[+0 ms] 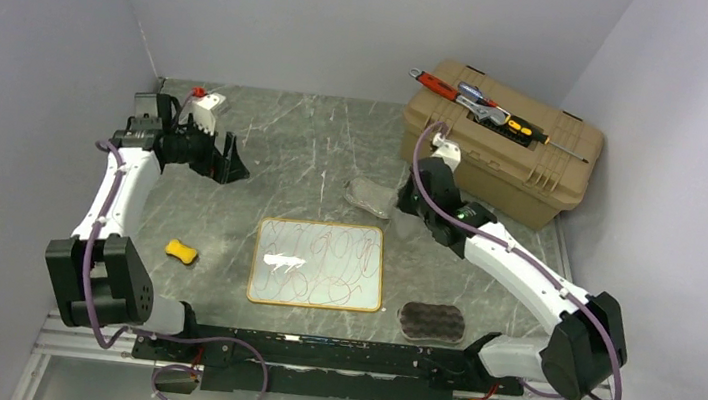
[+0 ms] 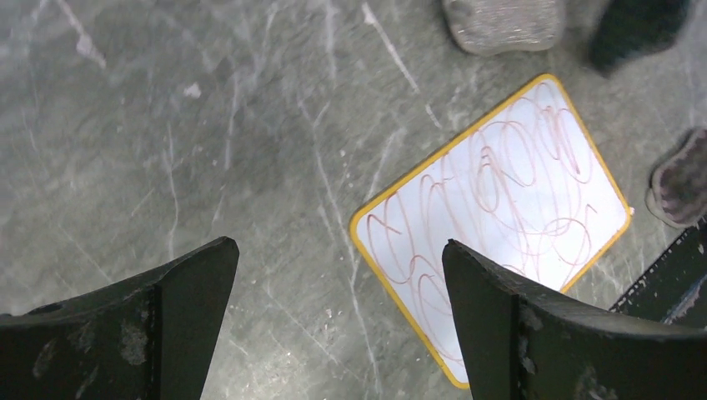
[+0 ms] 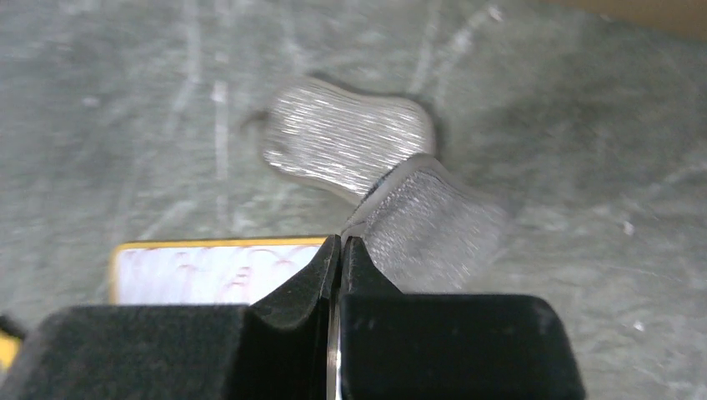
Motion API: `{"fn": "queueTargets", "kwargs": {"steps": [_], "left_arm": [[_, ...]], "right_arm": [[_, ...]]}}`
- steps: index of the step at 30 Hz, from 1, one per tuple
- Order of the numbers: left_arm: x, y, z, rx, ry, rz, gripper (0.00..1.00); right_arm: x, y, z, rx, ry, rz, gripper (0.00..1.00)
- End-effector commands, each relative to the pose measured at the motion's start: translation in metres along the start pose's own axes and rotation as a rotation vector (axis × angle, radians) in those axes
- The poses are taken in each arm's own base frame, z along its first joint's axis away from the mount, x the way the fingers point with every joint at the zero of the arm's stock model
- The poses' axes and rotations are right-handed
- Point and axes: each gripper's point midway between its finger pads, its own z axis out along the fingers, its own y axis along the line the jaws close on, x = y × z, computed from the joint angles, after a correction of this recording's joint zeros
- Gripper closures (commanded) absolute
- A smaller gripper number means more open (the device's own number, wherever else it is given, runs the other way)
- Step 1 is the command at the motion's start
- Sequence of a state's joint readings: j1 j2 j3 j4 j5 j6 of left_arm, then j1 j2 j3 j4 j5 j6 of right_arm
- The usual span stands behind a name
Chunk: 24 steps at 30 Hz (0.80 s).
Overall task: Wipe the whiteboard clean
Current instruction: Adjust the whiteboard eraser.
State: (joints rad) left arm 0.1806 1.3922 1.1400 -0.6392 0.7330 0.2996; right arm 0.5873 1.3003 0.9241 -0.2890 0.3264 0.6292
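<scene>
The whiteboard lies flat mid-table, yellow-framed and covered in reddish scribbles; it also shows in the left wrist view and the right wrist view. My right gripper is well above the table just beyond the board's far right corner. It is shut, and a thin silvery edge of a grey woven pad is pinched at its tips. A second grey part lies flat behind; I cannot tell whether it is the same pad. My left gripper hangs open at the far left, holding nothing.
A yellow sponge lies left of the board. A dark ribbed sponge lies at the board's near right. A tan toolbox with hand tools on its lid stands at the back right.
</scene>
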Motion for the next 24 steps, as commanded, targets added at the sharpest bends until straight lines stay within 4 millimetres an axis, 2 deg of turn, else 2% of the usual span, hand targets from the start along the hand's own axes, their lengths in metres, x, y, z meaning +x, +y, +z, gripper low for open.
{"fn": "queueTargets", "kwargs": {"steps": [1,4,8,10,14,19,24], "left_arm": [[-0.030,-0.049,-0.025,0.126,-0.051,0.207,0.00],[-0.039,-0.080,-0.034,0.172,-0.075,0.318,0.00],[-0.036,-0.123,-0.039,0.234,-0.100,0.428,0.00],[-0.034,-0.139,-0.042,0.244,-0.124,0.465,0.01],[-0.040,-0.170,-0.060,0.271,-0.212,0.496,0.01],[-0.035,-0.195,-0.077,0.326,-0.251,0.469,0.00],[-0.039,-0.200,-0.086,0.309,-0.304,0.482,0.01]], "right_arm": [[-0.052,0.065,-0.040,-0.142,-0.143,0.020,1.00],[-0.068,0.113,-0.062,-0.227,-0.200,0.024,1.00],[-0.079,0.173,-0.093,-0.316,-0.258,0.019,1.00],[-0.080,0.201,-0.110,-0.352,-0.283,0.011,1.00],[-0.074,0.242,-0.138,-0.416,-0.313,0.015,1.00],[-0.062,0.270,-0.163,-0.481,-0.332,0.035,1.00],[-0.049,0.287,-0.180,-0.535,-0.325,0.023,1.00]]}}
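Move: The right hand already holds the whiteboard eraser, its middle about 4 cm below and 3 cm right of the fingers; the open left gripper is some 40 cm left and 3 cm ahead, roughly level. The whiteboard's middle lies 16 cm left, 10 back and 13 below; the spare grey pad 4 left, 7 ahead. From the left hand the held eraser is about 43 cm right and 3 back, the whiteboard 21 right and 11 back. Right hand lifts the eraser some 23 cm left towards the open left hand, itself rising back and right. ##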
